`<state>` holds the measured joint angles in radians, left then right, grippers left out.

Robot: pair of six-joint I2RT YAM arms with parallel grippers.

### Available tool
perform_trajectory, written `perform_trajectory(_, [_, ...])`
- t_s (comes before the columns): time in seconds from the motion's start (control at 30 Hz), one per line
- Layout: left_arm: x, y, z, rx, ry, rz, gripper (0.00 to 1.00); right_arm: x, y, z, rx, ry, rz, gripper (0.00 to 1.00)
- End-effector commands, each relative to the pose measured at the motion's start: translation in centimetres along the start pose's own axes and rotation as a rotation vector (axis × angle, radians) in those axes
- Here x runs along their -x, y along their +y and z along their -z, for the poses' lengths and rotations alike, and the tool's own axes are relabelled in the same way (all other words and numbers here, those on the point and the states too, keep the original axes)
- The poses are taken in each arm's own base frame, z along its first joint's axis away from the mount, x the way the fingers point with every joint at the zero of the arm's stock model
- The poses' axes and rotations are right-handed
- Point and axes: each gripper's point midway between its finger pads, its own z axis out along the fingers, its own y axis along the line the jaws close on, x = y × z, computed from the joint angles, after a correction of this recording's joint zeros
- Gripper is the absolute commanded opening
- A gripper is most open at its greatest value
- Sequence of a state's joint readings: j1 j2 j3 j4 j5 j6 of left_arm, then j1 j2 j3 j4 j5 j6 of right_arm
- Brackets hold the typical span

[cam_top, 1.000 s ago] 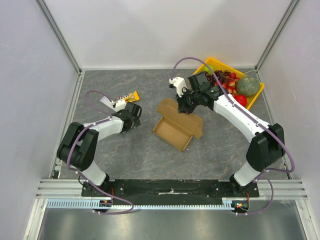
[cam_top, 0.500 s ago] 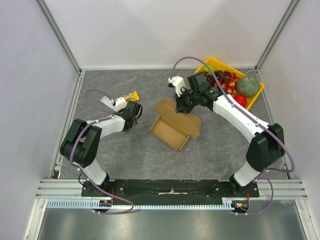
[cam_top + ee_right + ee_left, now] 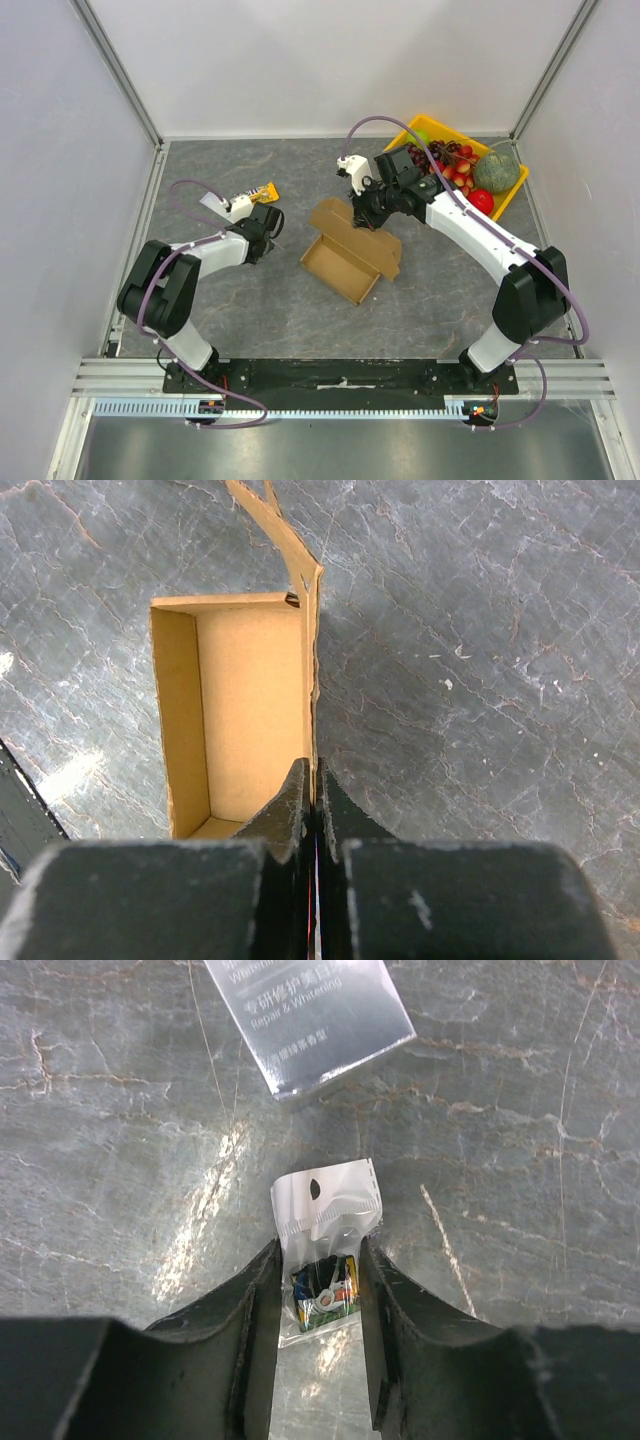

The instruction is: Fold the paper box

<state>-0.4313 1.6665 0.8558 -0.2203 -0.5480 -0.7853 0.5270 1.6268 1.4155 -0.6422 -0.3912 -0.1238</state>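
Note:
The paper box (image 3: 345, 255) is a brown cardboard carton, open on top, with a flap (image 3: 335, 213) sticking out behind it. My right gripper (image 3: 368, 215) is shut on the box's raised lid flap. In the right wrist view its fingers (image 3: 313, 780) pinch that thin flap, and the box's inside (image 3: 245, 700) lies to their left. My left gripper (image 3: 270, 225) is apart from the box, to its left. In the left wrist view its fingers (image 3: 318, 1260) press both sides of a small clear packet (image 3: 325, 1210) lying on the table.
A silver printed pack (image 3: 320, 1020) lies just beyond the clear packet. A yellow snack bar (image 3: 258, 192) lies behind the left gripper. A yellow tray (image 3: 512, 192) of fruit stands at the back right. White walls enclose the grey stone table (image 3: 300, 310).
The left jaws have closed in from wide apart onto the clear packet. The right gripper has dragged the box slightly to the left.

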Motion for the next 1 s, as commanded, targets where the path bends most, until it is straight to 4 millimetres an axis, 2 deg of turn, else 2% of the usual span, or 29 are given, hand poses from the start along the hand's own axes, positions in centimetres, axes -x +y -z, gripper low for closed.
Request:
perform_trajectory(0.0, [1.3,-0.6,1.8,-0.078,-0.026,-0.002,0.4,0.8,0.2,0.6,-0.019,-0.036,0.001,0.0])
perform_trajectory(0.2, [3.6,-1.5,4.9,-0.197,-0.075,-0.027,0.39,0.0,-0.1,0.1,-0.029,-0.013,-0.015,0.0])
perform_trajectory(0.43, [4.7,-4.5,10.6,-0.487,-0.101,-0.124,0.39,-0.7,-0.2,-0.5,-0.019,0.012,-0.015,0.0])
perform_trajectory(0.57, [4.3,-5.8,14.8,-0.678,-0.14,-0.183,0.39,-0.6,-0.3,-0.5,-0.02,0.012,-0.009,0.0])
perform_trajectory(0.7, [3.6,-6.2,17.5,-0.802,-0.149,-0.212,0.39,-0.6,-0.1,-0.8,-0.003,0.015,-0.012,0.0])
perform_trajectory(0.8, [2.2,-7.9,19.7,-0.943,-0.153,-0.238,0.39,-0.6,0.0,-1.0,0.009,0.016,-0.014,0.0])
perform_trajectory(0.87, [0.6,-9.1,20.5,-0.975,-0.142,-0.277,0.39,-0.5,0.1,-1.1,0.015,0.016,-0.016,0.0])
perform_trajectory(0.97, [-0.7,-11.3,22.0,-1.03,-0.148,-0.304,0.4,-0.2,0.2,-1.0,0.02,0.009,-0.019,0.0])
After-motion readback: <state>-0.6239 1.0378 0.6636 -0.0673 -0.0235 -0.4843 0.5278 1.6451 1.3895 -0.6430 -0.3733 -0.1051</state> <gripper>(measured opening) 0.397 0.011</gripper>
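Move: The left hand already pinches the small clear packet at the table. From it, the open tray of the paper box is about 21 cm to the right and 5 cm back, level in height; the raised lid is some 24 cm right, 1 cm back and 7 cm higher. The silver carton is about 10 cm ahead and 8 cm left. From the right hand, which grips the lid's edge, the tray is roughly 7 cm left, 2 cm back and 15 cm below. Straight up first, then swinging right and somewhat back, the left hand lifts the packet off the table and carries it towards the open tray, about 15 cm up and 13 cm right, turning clockwise by some 45 degrees with its grip unchanged. The right hand keeps its closed fingers on the lid's edge and sinks slightly, under 2 cm. ##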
